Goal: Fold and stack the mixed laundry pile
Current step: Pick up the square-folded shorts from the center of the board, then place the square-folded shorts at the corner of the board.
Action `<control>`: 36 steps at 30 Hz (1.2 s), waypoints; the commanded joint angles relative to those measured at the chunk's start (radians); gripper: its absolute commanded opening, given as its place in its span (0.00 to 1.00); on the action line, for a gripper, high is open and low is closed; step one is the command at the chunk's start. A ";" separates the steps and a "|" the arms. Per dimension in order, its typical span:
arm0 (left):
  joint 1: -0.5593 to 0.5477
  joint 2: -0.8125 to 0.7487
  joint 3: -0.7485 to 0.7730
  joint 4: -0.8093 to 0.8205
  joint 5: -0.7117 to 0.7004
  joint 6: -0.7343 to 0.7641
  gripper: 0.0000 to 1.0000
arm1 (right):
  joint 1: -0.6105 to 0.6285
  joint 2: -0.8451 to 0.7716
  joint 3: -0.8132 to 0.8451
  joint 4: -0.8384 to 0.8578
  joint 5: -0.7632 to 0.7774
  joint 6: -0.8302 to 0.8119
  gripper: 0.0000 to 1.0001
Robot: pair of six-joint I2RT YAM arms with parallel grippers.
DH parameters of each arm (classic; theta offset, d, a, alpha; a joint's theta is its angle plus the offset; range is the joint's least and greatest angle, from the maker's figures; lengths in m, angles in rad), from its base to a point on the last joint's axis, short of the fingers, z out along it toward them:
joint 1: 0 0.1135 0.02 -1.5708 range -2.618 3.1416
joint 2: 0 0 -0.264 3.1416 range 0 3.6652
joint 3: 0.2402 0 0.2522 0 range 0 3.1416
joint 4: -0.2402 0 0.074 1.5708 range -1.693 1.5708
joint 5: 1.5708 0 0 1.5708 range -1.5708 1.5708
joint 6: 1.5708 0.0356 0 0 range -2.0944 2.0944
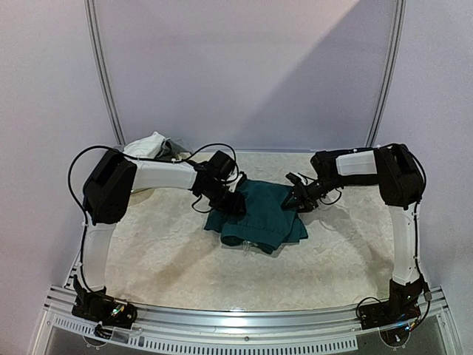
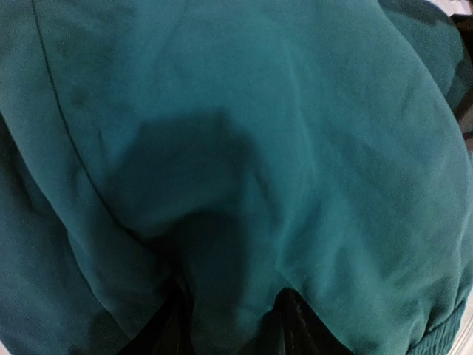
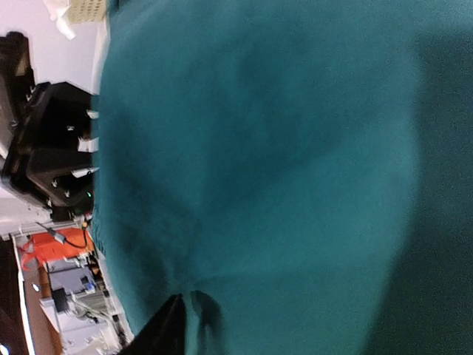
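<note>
The dark teal-green shorts point(image 1: 259, 214) lie crumpled in the middle of the table. My left gripper point(image 1: 235, 205) sits at their upper left edge and my right gripper point(image 1: 294, 198) at their upper right edge. In the left wrist view the shorts point(image 2: 244, 133) fill the frame. A ridge of cloth is bunched between the two dark fingers point(image 2: 299, 325) of the left gripper point(image 2: 233, 296). In the right wrist view the shorts point(image 3: 281, 163) pucker toward the right gripper point(image 3: 181, 296). One of its fingers point(image 3: 162, 329) shows and the other is under the cloth. A white cloth point(image 1: 150, 143) lies at the back left.
The table has a pale mottled cover point(image 1: 162, 251) and a metal rail point(image 1: 244, 319) along the near edge. Two slanted frame posts point(image 1: 103, 74) stand at the back. A pale perforated basket point(image 3: 87, 9) shows at the far left, behind the left arm point(image 3: 52, 148).
</note>
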 commanded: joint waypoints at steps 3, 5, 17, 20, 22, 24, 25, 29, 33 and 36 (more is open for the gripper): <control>-0.033 0.023 0.028 -0.013 -0.022 0.019 0.44 | 0.038 0.049 0.072 -0.094 0.013 -0.061 0.30; -0.034 0.022 0.028 -0.010 -0.017 0.019 0.44 | 0.038 0.048 0.121 -0.124 0.005 -0.120 0.25; -0.041 -0.076 -0.019 0.008 -0.037 0.031 0.44 | 0.019 0.017 0.301 -0.242 0.130 -0.218 0.00; -0.041 -0.140 -0.042 -0.009 -0.061 0.049 0.45 | -0.005 0.019 0.386 -0.334 0.184 -0.267 0.00; -0.041 -0.182 -0.058 -0.026 -0.077 0.061 0.45 | -0.026 0.031 0.473 -0.420 0.219 -0.320 0.00; -0.041 -0.223 -0.082 -0.032 -0.094 0.070 0.45 | -0.049 0.056 0.563 -0.498 0.243 -0.360 0.00; -0.041 -0.242 -0.094 -0.038 -0.098 0.072 0.45 | -0.060 0.065 0.606 -0.534 0.258 -0.373 0.00; -0.041 -0.311 -0.141 -0.057 -0.115 0.080 0.45 | -0.106 0.120 0.764 -0.653 0.341 -0.436 0.00; -0.043 -0.372 -0.197 -0.070 -0.141 0.090 0.45 | -0.143 0.172 0.867 -0.703 0.457 -0.502 0.00; -0.043 -0.402 -0.230 -0.078 -0.155 0.095 0.45 | -0.164 0.190 0.908 -0.711 0.544 -0.551 0.00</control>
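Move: The square-folded teal shorts lie between the hands. Their middle is about 8 cm left and 3 cm back of the right hand, which is already closing at their right edge, and some 6 cm right and 2 cm back of the left hand, already down on the cloth. The folded black trousers, mostly hidden under the right forearm, lie roughly 18 cm right and 15 cm ahead of the right hand. The right fingers shut on the shorts' right-hand edge while the half-open left fingers keep resting on the left part. Still pinching, the right hand rises about 11 cm and goes 12 forward, then also 10 to the right towards the black trousers, its wrist turning some 35 degrees so the fingers point more down and outward. Midway the left hand lifts off about 10 cm and eases left. ##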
